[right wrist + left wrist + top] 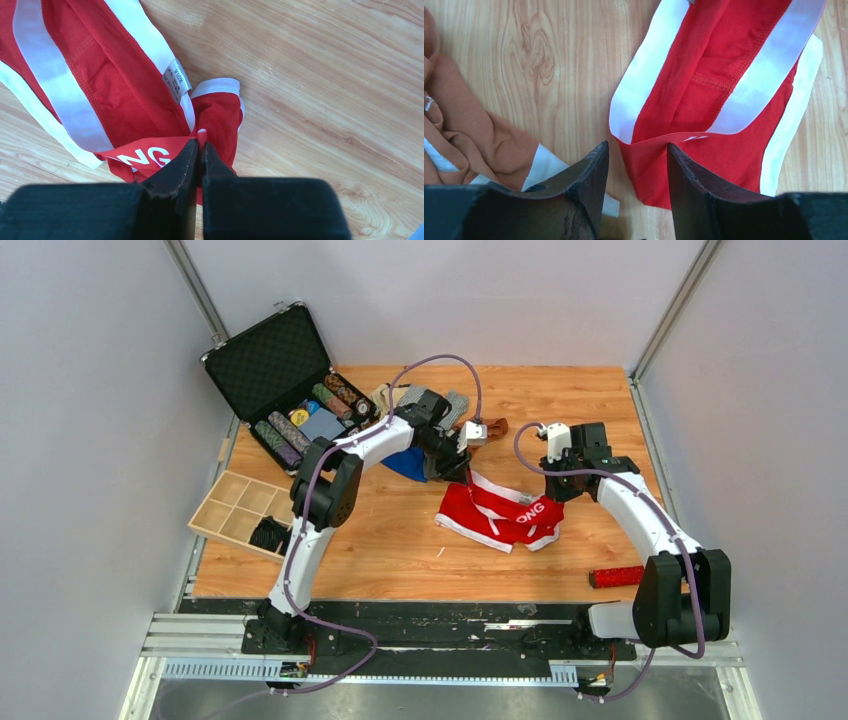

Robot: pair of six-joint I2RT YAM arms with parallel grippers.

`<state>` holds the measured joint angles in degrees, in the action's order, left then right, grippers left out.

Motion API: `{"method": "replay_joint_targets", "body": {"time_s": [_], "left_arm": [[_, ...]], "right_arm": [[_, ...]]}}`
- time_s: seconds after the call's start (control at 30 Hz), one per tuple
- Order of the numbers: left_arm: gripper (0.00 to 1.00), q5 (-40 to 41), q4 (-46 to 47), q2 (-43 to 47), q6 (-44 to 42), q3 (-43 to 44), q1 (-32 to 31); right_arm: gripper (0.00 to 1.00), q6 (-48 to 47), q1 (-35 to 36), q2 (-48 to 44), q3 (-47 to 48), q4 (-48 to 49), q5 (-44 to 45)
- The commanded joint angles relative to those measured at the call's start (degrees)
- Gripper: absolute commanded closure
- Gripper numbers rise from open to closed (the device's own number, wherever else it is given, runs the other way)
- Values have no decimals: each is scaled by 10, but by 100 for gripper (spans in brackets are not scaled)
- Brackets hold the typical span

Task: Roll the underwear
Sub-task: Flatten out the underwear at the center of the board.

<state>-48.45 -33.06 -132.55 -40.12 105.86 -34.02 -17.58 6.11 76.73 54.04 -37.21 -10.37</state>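
Note:
A pair of red underwear (497, 515) with white bands lies spread on the wooden table's middle. My right gripper (200, 144) is shut on a fold of its lettered red waistband at the right end (553, 498). My left gripper (636, 147) stands at the garment's upper left corner (465, 476). Its jaws are apart, and a raised red corner of the cloth (649, 155) lies between them against the right finger. More underwear lies behind: a brown piece (474, 135), a blue piece (408, 462) under the left arm and a grey one (455, 405).
An open black case (262, 360) of poker chips stands at the back left. A wooden compartment tray (232, 508) holding a black bundle (268, 533) sits at the left edge. A red bristly stick (617, 576) lies near the right arm's base.

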Motion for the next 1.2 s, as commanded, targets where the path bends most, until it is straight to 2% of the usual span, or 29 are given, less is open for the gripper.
{"method": "replay_joint_targets", "body": {"time_s": [0.0, 0.13, 0.27, 0.33, 0.43, 0.6, 0.73, 0.9, 1.17], "left_arm": [[49, -38, 15, -7, 22, 34, 0], [68, -43, 4, -15, 32, 47, 0], [93, -30, 0, -3, 53, 49, 2], [100, -26, -4, 21, 63, 39, 9], [100, -29, 11, 81, 109, -12, 28], [100, -33, 74, 261, 189, -138, 78], [100, -41, 68, 380, 225, -203, 86], [100, -34, 69, 515, 269, -271, 86], [100, -90, -7, 623, 290, -363, 73]], "right_arm": [[100, 10, -6, -5, 12, 15, -10], [100, 10, -7, -10, 9, 15, -10], [100, 14, -9, -12, 17, 14, 0], [100, 26, -18, -8, 35, 13, 9], [100, 62, -47, -1, 93, 4, -2], [100, 105, -55, 0, 195, -19, -57], [100, 135, -55, -25, 242, -32, -116], [100, 159, -54, -99, 233, -42, -176], [100, 220, -40, -227, 151, -88, -255]]}}
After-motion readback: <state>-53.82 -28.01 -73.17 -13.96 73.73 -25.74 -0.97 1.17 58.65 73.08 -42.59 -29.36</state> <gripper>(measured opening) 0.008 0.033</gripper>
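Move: Between the left hand's open fingertips, about 1 cm to their right, is the near-side waistband corner of the red underwear; the cloth's middle lies some 7 cm back, 7 cm right and 3 cm below. The brown cloth is about 9 cm ahead and 4 cm right of that hand, the grey cloth 4 cm ahead and 6 cm left. From the right hand, already holding the other end, the corner is about 20 cm left and 5 cm ahead, some 3 cm lower. Closing on the waistband corner, the left fingers pinch it almost in place, then hoist it fast about 25 cm, sweeping back and left by some 12 cm each. The right hand keeps its grip and, once the left has closed, rises some 22 cm too, swinging out ahead and back again, drifting slightly left while its fingers tip outward. ##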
